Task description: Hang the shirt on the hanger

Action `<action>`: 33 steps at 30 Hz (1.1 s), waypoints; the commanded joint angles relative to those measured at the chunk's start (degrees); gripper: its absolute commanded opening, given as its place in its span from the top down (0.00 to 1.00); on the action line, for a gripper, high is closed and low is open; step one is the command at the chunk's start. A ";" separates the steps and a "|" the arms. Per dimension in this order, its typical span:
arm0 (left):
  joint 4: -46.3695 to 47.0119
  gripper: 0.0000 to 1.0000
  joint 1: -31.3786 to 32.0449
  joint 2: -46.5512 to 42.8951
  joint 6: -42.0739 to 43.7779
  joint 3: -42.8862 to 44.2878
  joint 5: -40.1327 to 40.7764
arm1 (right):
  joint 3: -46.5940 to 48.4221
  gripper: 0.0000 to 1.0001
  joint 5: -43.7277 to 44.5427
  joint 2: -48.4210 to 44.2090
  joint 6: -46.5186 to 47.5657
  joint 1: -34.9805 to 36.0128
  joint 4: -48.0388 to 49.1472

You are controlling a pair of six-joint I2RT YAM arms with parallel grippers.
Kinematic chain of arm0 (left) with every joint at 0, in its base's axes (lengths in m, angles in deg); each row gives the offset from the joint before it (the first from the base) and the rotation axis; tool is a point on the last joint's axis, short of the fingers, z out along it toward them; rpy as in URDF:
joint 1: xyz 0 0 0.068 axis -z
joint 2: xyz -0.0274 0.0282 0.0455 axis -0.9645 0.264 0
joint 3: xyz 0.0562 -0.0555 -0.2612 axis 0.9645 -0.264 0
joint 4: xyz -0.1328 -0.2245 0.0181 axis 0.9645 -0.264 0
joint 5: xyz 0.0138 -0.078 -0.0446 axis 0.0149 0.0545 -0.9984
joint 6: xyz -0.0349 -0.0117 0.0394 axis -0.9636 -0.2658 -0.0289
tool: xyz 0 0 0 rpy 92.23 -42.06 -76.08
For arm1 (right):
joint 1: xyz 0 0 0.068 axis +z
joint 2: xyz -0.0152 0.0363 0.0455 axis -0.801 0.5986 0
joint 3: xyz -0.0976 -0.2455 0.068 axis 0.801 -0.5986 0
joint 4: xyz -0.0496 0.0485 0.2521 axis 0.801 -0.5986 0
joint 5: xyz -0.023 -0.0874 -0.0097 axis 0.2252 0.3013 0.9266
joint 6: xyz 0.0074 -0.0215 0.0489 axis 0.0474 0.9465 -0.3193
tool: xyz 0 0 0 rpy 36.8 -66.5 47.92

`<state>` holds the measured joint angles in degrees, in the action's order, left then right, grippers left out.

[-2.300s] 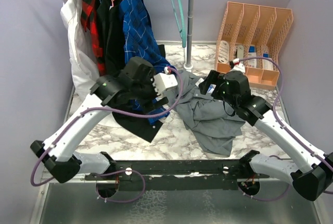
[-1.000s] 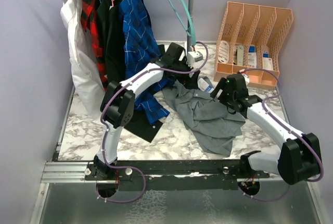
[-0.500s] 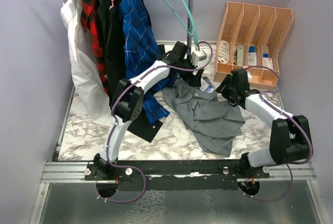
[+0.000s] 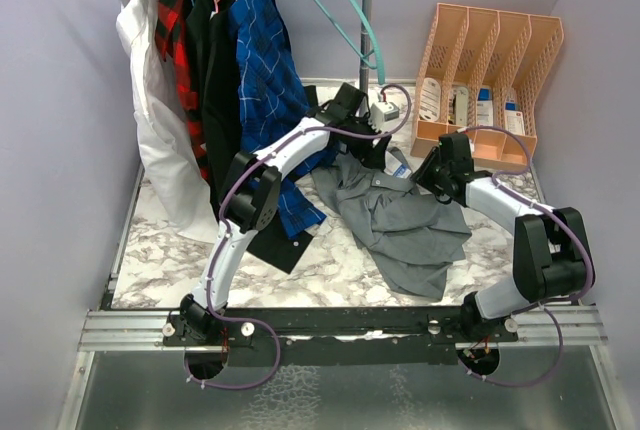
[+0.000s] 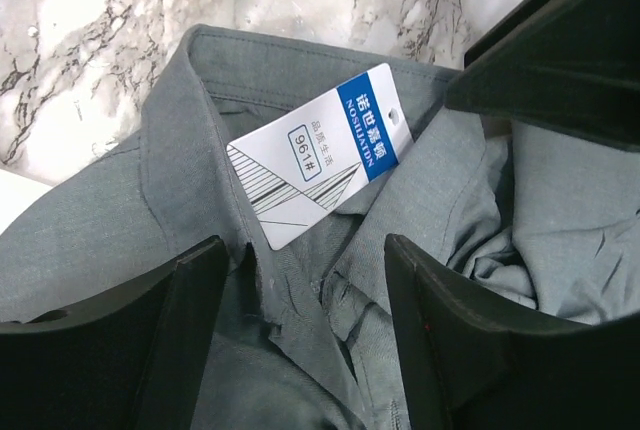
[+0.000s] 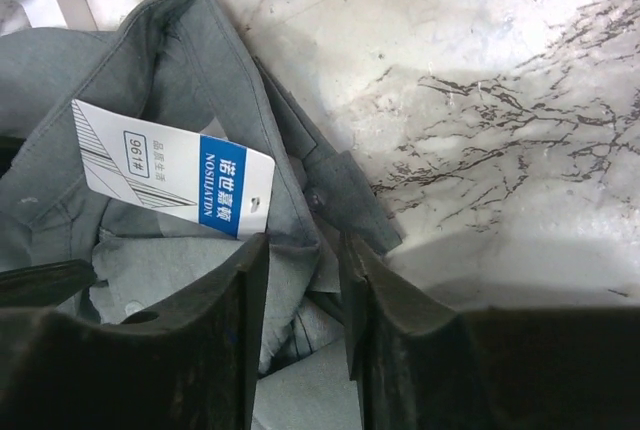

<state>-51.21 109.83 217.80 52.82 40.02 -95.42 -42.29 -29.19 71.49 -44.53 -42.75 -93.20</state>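
The grey shirt lies crumpled on the marble table, collar toward the back. Its white-and-blue label shows at the neck. My left gripper hangs over the collar. In the left wrist view the gripper is open, its fingers wide apart either side of the collar and button placket. My right gripper is at the collar's right end. In the right wrist view the gripper has a narrow gap with a fold of collar in it. The teal hanger hangs free on the rail.
A rail at the back holds a white garment, a red-and-black plaid shirt and a blue plaid shirt. Its pole stands just behind the collar. An orange file rack sits at the back right. Dark cloth lies left of the shirt.
Both arms have reached out from the near side to the shirt's collar. The right jaws have narrowed a lot round the collar fold; the left jaws have narrowed slightly. The hanger swung slightly.
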 commanded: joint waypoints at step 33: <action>-5.54 0.87 1.43 -6.58 4.98 -7.23 3.31 | 0.61 0.99 -9.98 -3.98 6.11 -0.20 5.02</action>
<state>-57.18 110.83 214.15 58.70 32.48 -92.92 -42.29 -36.10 69.68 -40.99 -42.79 -89.29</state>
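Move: The left hand's fingers hang open over the collar fold they will pinch, which lies some 3 cm back, 2 cm left and 3 cm below; the pole foot is about 7 cm ahead of this hand and 4 cm to its left. The right hand's fingers already straddle the collar corner, roughly 1 cm ahead, 1 cm left and 1 cm below. From the right hand, the price tag sits about 4 cm ahead and 6 cm left, and the tray some 16 cm ahead and 11 cm right. Back and down, then also leftwards, the left hand sinks to the collar fold beside the price tag, about 5 cm in all, and closes its fingers on the fold. Meanwhile the right hand eases about 1.5 cm left, shuts fully on the collar corner, then lifts nearly 3 cm, keeping its pinch. ##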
